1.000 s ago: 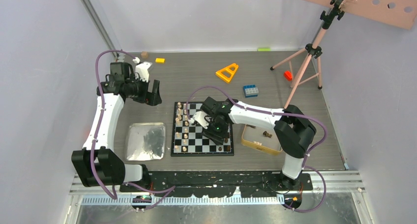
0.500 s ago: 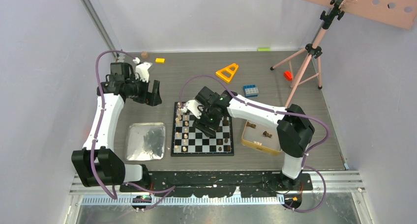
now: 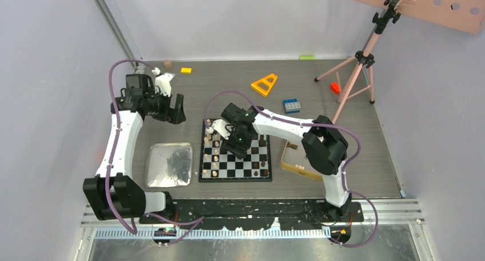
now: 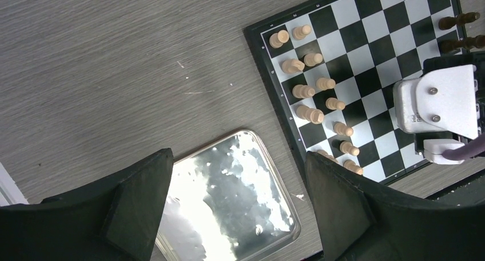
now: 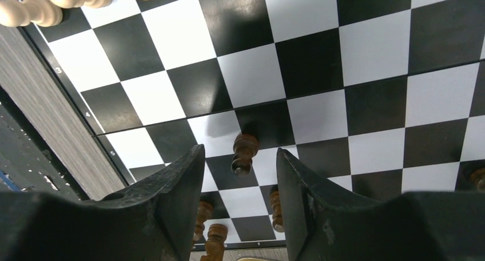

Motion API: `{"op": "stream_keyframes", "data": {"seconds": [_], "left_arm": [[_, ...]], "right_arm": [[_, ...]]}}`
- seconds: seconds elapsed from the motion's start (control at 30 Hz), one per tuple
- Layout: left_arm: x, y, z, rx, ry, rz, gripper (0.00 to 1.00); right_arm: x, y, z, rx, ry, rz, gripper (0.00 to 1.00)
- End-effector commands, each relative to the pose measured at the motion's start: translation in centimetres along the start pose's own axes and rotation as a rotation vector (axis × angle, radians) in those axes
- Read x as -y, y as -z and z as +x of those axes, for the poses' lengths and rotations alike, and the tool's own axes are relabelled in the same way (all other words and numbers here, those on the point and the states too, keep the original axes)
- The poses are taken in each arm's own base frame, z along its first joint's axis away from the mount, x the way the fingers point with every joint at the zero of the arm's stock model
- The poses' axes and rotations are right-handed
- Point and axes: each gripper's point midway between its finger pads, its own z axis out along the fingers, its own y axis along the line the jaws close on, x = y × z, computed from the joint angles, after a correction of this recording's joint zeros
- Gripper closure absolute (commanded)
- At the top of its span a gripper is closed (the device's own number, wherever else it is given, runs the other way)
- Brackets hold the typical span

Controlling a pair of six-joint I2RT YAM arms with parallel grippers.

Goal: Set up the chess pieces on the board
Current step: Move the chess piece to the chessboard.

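Note:
The board point(image 3: 251, 167) lies mid-table, also in the left wrist view point(image 4: 372, 55). Light tan chess pieces point(image 3: 210, 147) stand along its left side, seen as two rows point(image 4: 313, 92) from the left wrist. Dark brown ones point(image 3: 259, 167) stand near its right side. My right gripper point(image 3: 237, 145) hovers low over the board, open. In its own view a dark piece point(image 5: 244, 152) stands free on the board between the fingertips of the gripper point(image 5: 240, 161), touching neither. My left gripper point(image 3: 175, 109) hangs open and empty left of the board; its jaws point(image 4: 237, 175) frame the silver tray.
A shiny silver tray point(image 3: 169, 165) lies left of the board. A gold-rimmed tin point(image 3: 296, 165) with dark pieces sits to the right, partly behind my right arm. A blue brick point(image 3: 291, 105), an orange triangle point(image 3: 264, 84) and a tripod point(image 3: 354, 78) stand farther back.
My right gripper moved from the board's near right toward its far middle and its jaws widened; a dark piece now stands free between them. The left arm hardly moved.

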Motion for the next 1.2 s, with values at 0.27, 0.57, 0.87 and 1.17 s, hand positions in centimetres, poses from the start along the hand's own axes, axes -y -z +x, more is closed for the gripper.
{"op": "stream_keyframes", "data": {"seconds": [0.27, 0.57, 0.87, 1.17], "left_arm": [[-0.2, 0.7, -0.3, 0.034, -0.027, -0.013, 0.12], [0.2, 0.7, -0.4, 0.043, -0.022, 0.007, 0.12], [0.5, 0.5, -0.7, 0.051, -0.007, 0.028, 0.12], [0.5, 0.4, -0.8, 0.051, -0.001, 0.037, 0.12]], "right_arm": [[0.3, 0.6, -1.7, 0.045, 0.008, -0.019, 0.85], [-0.3, 3.3, 0.6, 0.033, -0.011, 0.001, 0.99], [-0.5, 3.6, 3.2, 0.002, -0.037, 0.008, 0.99], [0.0, 2.9, 4.0, -0.010, -0.046, 0.012, 0.98]]}}
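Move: A dark pawn stands on the board right between my open right fingertips, its middle about 1 cm below the hand point. The square it goes to is some 2 cm back and 5 cm to the right. That gap lies between two dark pawns: one straight to the right by about 5 cm, the other 5 cm right and 5 cm back; a taller dark piece stands 3 cm farther right than the latter. From my left hand the pawn lies some 18 cm right, 6 cm back and 15 cm down. I ease my right hand down and forward by barely half a centimetre and pinch the dark pawn between my fingertips. Then I lift it low, about 1.5 cm, and carry it roughly 5 cm to the right and 2 cm back, sinking about 1 cm at the end towards the gap in the row of dark pawns, fingers still shut on it. ##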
